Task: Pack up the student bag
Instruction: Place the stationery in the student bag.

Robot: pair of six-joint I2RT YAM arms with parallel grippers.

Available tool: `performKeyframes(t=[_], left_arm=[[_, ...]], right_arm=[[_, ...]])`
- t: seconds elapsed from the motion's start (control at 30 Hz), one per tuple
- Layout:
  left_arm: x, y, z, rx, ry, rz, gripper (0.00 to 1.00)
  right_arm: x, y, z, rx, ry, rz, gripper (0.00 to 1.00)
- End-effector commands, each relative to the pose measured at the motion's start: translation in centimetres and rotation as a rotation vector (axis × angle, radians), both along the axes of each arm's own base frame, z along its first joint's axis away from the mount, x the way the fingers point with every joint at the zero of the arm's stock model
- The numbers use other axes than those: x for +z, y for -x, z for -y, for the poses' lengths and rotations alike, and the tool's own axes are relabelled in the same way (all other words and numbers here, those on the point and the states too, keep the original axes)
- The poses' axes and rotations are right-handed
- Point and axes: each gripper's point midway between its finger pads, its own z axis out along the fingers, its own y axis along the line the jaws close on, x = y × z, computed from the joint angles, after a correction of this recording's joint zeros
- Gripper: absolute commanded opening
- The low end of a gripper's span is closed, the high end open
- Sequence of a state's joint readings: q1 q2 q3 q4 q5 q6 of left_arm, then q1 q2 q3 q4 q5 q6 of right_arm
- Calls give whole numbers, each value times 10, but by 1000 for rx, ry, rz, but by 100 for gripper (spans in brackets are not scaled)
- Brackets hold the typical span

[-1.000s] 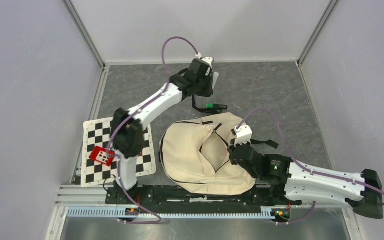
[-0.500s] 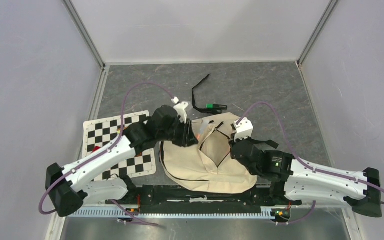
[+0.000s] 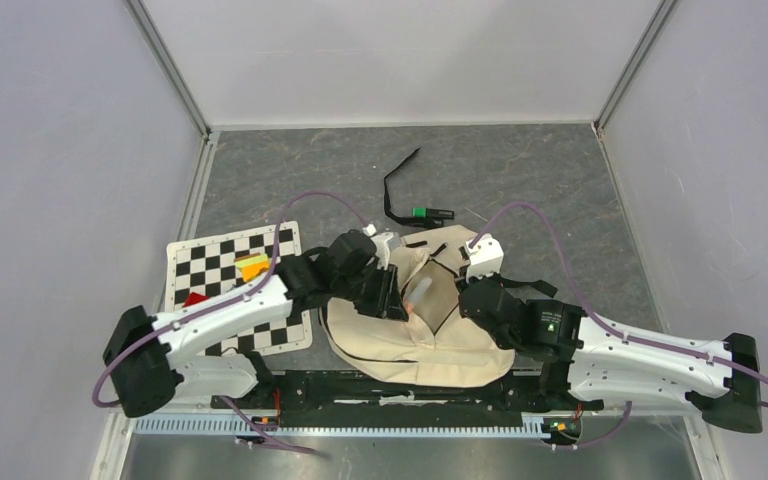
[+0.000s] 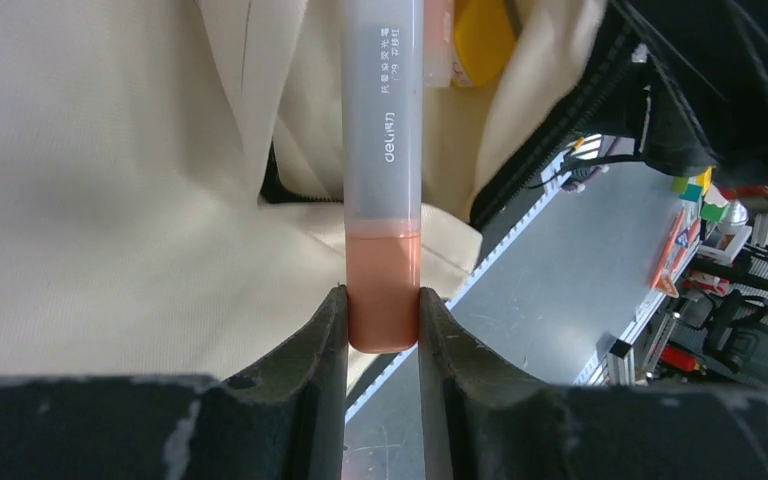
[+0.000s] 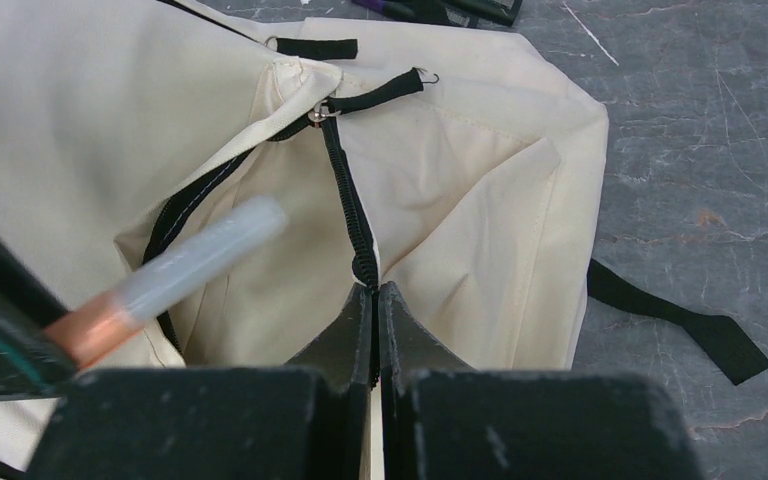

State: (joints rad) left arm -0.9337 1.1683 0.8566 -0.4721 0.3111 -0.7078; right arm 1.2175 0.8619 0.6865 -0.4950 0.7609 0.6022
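The student bag point(image 3: 385, 340), cream with black zippers, lies open in front of the arm bases. My left gripper point(image 3: 397, 297) hovers over its opening, shut on the orange end of a translucent marker point(image 3: 422, 292). In the left wrist view the marker point(image 4: 383, 150) points away from the gripper point(image 4: 383, 325) towards the bag's inside point(image 4: 110, 200). My right gripper point(image 3: 467, 297) is shut on the bag's black zipper edge point(image 5: 345, 190) and holds the opening up. The right wrist view shows that gripper point(image 5: 374, 295), with the marker point(image 5: 180, 265) coming in from the left over the bag point(image 5: 460, 200).
A black-and-white checkered mat point(image 3: 210, 265) lies left of the bag with an orange-yellow item point(image 3: 252, 266) and a red item point(image 3: 194, 298) on it. A black strap with a green clip point(image 3: 420, 212) lies behind the bag. Something yellow point(image 4: 480, 40) shows inside the bag.
My left arm has swung from the back of the table down to the bag's opening, carrying the marker. The right gripper has kept its hold on the zipper edge.
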Motion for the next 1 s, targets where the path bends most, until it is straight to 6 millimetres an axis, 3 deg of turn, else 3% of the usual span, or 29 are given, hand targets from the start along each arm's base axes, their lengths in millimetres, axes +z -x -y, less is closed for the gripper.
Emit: performKeyframes(t=[0.0,0.27,0.5,0.6,0.7,0.73,0.97], left_arm=[[29,-18,39,15,137,8,2],[25,-64,95,98,214,13,2],[8,-72,119,99,205,3,3],[5,-71,114,103,179,20,24],[8,-75,101,126,142,72,62],[8,-76,96,136,127,93,70],[27,-81,51,185,37,246,92]], right_arm=[[34,-8,-2,-44,-77,58,0],[33,-8,0,-41,-79,60,0],[32,-8,4,-50,-83,68,0],[29,-8,5,-49,-72,67,0],[23,-7,6,-49,-58,63,0],[20,-7,7,-49,-53,61,0],[-17,6,21,-47,-5,-22,0]])
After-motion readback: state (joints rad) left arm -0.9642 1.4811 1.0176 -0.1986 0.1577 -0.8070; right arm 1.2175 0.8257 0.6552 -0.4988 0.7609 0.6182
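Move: The left hand, holding the orange highlighter by its orange end, has the open mouth of the student bag about 6 cm to its right, 3 cm ahead and some 4 cm below. The zip edge pinched in the right gripper is roughly 10 cm right and 6 cm ahead, the zip pull 4 cm right and 10 cm ahead, and a pink highlighter already inside about 10 cm right, level and 7 cm lower. From the right hand, the mouth lies 4 cm left, 3 cm back and some 5 cm down. Still pinching the orange highlighter, the left hand carries it right and forward about 11 cm, sinking some 3 cm into the bag's mouth beside the right gripper. There it stops and opens its fingers wide, letting go, then backs off up and a little left by about 3 cm. The right hand stays put, keeping its pinch on the zip edge. ##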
